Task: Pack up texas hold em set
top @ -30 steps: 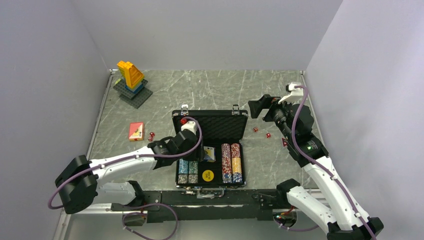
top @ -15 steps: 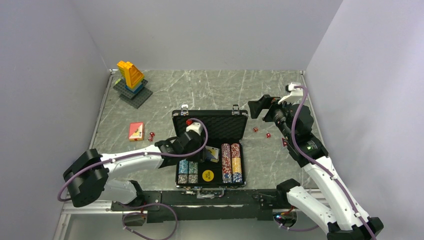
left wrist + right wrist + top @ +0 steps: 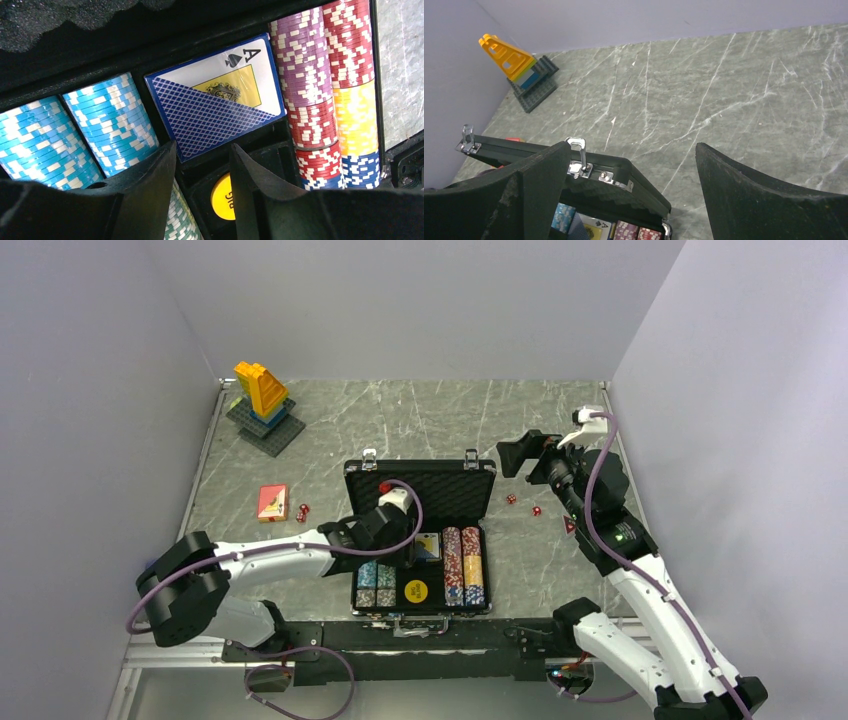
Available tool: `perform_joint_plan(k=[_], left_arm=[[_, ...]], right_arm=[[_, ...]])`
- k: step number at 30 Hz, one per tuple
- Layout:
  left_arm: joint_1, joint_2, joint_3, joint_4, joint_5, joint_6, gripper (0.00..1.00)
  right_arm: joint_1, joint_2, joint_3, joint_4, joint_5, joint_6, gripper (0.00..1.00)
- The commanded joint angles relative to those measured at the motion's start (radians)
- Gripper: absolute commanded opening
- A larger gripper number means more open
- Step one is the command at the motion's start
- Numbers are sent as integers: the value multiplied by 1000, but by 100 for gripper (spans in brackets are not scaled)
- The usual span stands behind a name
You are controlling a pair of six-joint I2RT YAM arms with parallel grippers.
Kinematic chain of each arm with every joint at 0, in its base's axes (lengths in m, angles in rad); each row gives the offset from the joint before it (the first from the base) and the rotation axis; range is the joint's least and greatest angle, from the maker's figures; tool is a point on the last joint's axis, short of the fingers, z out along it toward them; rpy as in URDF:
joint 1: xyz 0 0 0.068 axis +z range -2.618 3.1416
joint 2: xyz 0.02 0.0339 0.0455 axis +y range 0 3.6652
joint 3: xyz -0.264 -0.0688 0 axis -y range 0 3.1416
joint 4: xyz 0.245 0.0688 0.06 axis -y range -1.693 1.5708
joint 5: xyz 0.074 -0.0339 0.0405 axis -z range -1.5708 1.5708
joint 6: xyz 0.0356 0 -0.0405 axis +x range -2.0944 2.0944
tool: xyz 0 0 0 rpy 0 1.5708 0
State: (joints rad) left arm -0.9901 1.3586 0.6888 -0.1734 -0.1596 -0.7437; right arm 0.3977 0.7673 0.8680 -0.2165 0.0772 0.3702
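Observation:
The black case [image 3: 420,487] stands open mid-table, its foam-lined lid upright. Its base holds rows of striped chips [image 3: 462,565] and a blue card deck [image 3: 428,546]. In the left wrist view the blue deck [image 3: 215,100] lies tilted in its slot between light-blue chips [image 3: 100,135] and purple-red chips [image 3: 310,75]. My left gripper [image 3: 202,147] hovers just below it, open and empty; it also shows in the top view [image 3: 408,555]. My right gripper [image 3: 515,455] is wide open and empty, raised beside the lid's right corner [image 3: 644,195]. A red deck [image 3: 272,502] and red dice [image 3: 302,511] lie on the table left of the case.
Two more red dice [image 3: 510,499] lie on the table right of the case. A yellow-blue brick tower [image 3: 262,400] stands at the far left corner. A yellow round button [image 3: 223,197] lies in the case below the blue deck. Walls close off three sides.
My left arm has reached further right and deeper into the case. The blue deck has shifted slightly right in its slot. The right arm has not moved.

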Motion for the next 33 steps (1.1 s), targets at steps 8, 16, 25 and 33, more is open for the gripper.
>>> perform_joint_plan(k=[8, 16, 25, 33], left_arm=[[-80, -12, 105, -76, -152, 98, 53], [-95, -151, 48, -6, -139, 196, 68], [-81, -447, -42, -190, -201, 296, 95], [172, -599, -44, -448, -158, 257, 96]], right_arm=[[-3, -8, -5, 6, 30, -18, 100], [-3, -52, -3, -18, 111, -29, 100], [-3, -79, -12, -14, 129, -28, 100], [-4, -96, -36, 8, 122, -46, 100]])
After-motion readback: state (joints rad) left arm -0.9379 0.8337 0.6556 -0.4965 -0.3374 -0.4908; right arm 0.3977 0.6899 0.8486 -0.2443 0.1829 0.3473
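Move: The red card box lies some 31 cm to the left gripper's left and 13 cm farther out, about 4 cm lower. On the way lie a single die, roughly 20 cm left and 6 cm ahead, and a dice pair, 25 cm left and 11 cm ahead. The packed blue card deck sits 3 cm ahead and 2 cm right, just below the gripper. From the right gripper the red box is about 50 cm left, 3 cm ahead and 30 cm down. Bring the left gripper up out of the case some 9 cm, opening its half-open fingers nearly fully and tilting them up about 20 degrees; then swing it quickly left about 10 cm, over the blue and green chips, towards the red card box and dice. Let the idle right gripper drift a couple of centimetres right. ##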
